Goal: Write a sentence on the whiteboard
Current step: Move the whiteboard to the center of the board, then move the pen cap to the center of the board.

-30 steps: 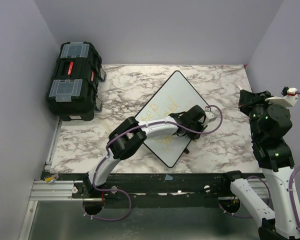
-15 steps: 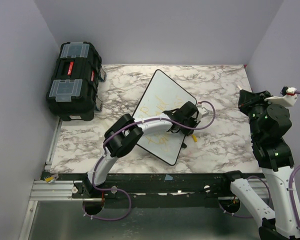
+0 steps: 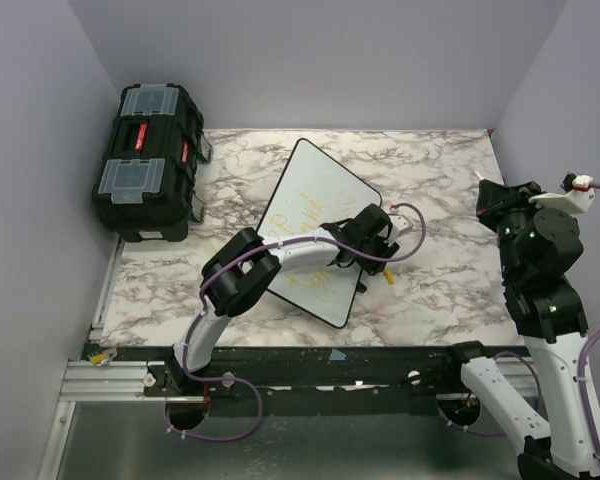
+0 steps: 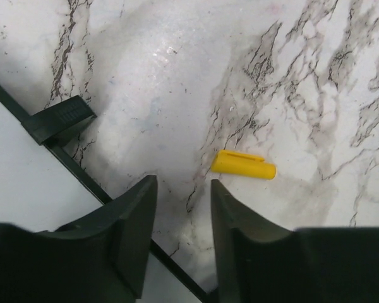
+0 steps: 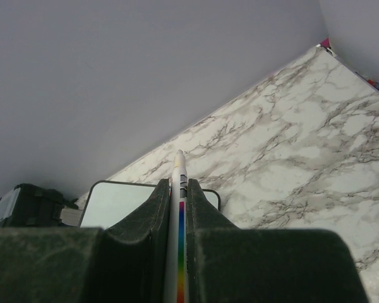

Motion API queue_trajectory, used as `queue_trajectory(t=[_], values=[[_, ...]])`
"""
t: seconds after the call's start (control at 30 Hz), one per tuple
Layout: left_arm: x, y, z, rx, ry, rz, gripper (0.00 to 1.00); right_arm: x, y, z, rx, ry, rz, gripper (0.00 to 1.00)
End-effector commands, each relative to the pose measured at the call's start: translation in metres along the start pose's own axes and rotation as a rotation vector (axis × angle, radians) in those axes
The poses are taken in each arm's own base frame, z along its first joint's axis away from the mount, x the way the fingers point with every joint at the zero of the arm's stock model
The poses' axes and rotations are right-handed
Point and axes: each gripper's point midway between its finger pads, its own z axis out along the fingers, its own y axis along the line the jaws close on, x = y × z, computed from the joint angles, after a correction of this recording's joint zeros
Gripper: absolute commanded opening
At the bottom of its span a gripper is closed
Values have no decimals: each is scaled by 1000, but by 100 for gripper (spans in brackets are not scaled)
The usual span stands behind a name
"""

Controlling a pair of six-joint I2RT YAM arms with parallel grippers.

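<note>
The whiteboard (image 3: 315, 195) lies tilted on the marble table, with the faint yellow sentence (image 3: 305, 215) across it. My left gripper (image 3: 373, 262) hovers over the board's near right edge. In the left wrist view this gripper (image 4: 183, 186) is open with nothing between its fingers, and the black rim (image 4: 82, 173) and a black foot (image 4: 60, 120) lie below. A yellow marker cap (image 4: 243, 165) lies on the marble just beyond the fingertips. My right gripper (image 5: 180, 186) is raised at the right, shut on a white marker (image 5: 180, 170) with a rainbow stripe.
A black toolbox (image 3: 148, 160) stands at the table's back left. The yellow cap (image 3: 390, 281) rests right of the board's near corner. Purple-grey walls close in the table on three sides. The right arm (image 3: 540, 270) stands tall at the right edge.
The whiteboard has swung counter-clockwise and slid left with my left arm. The left gripper was shut and has now opened. The right arm has not moved.
</note>
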Motion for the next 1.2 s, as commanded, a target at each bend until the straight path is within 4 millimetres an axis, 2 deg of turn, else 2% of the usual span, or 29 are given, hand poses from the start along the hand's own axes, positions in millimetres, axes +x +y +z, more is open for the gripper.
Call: queue_trajectory(t=[0.0,0.1,0.33,0.47,0.63,0.93,1.07,1.17], values=[[27,12,-17,-38,103,24,49,0,-4,-3,13,-8,-20,1],[28,0,-20,-10,129,62,54,-2,-4,-4,13,-13,-21,1],[34,-25,-28,37,217,181,54,-5,-5,-8,8,-21,-19,1],[36,-25,-32,5,260,285,60,-5,-5,-10,4,-25,-17,1],[38,-24,-29,-19,304,435,65,-7,-3,-13,-9,-27,-11,1],[23,-48,-20,105,210,656,66,-4,-1,-15,-27,-16,-3,1],[18,-56,-12,132,191,688,66,-1,-2,-15,-26,-11,-5,1],[22,-56,-4,155,217,708,66,-1,-2,-15,-28,-12,-5,1]])
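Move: The whiteboard's middle lies about 14 cm to the left hand's left, 6 cm ahead and 3 cm below, its right edge just left of the fingers. On that edge the near clip sits some 6 cm back and 4 cm left, the far clip about 6 cm ahead and 1 cm left. A yellow cap lies 3 cm back and 3 cm right. From the right hand, the whiteboard's middle is roughly 32 cm left, 8 cm ahead and 37 cm down. Beside the whiteboard's right edge, the left hand draws back about 5 cm towards the near clip, level with the table, easing left on the way and then returning. Its fingers spread from partly to mostly open while the hand twists clockwise by some 35 degrees, still pointing right and down; contact with the edge can't be made out. ##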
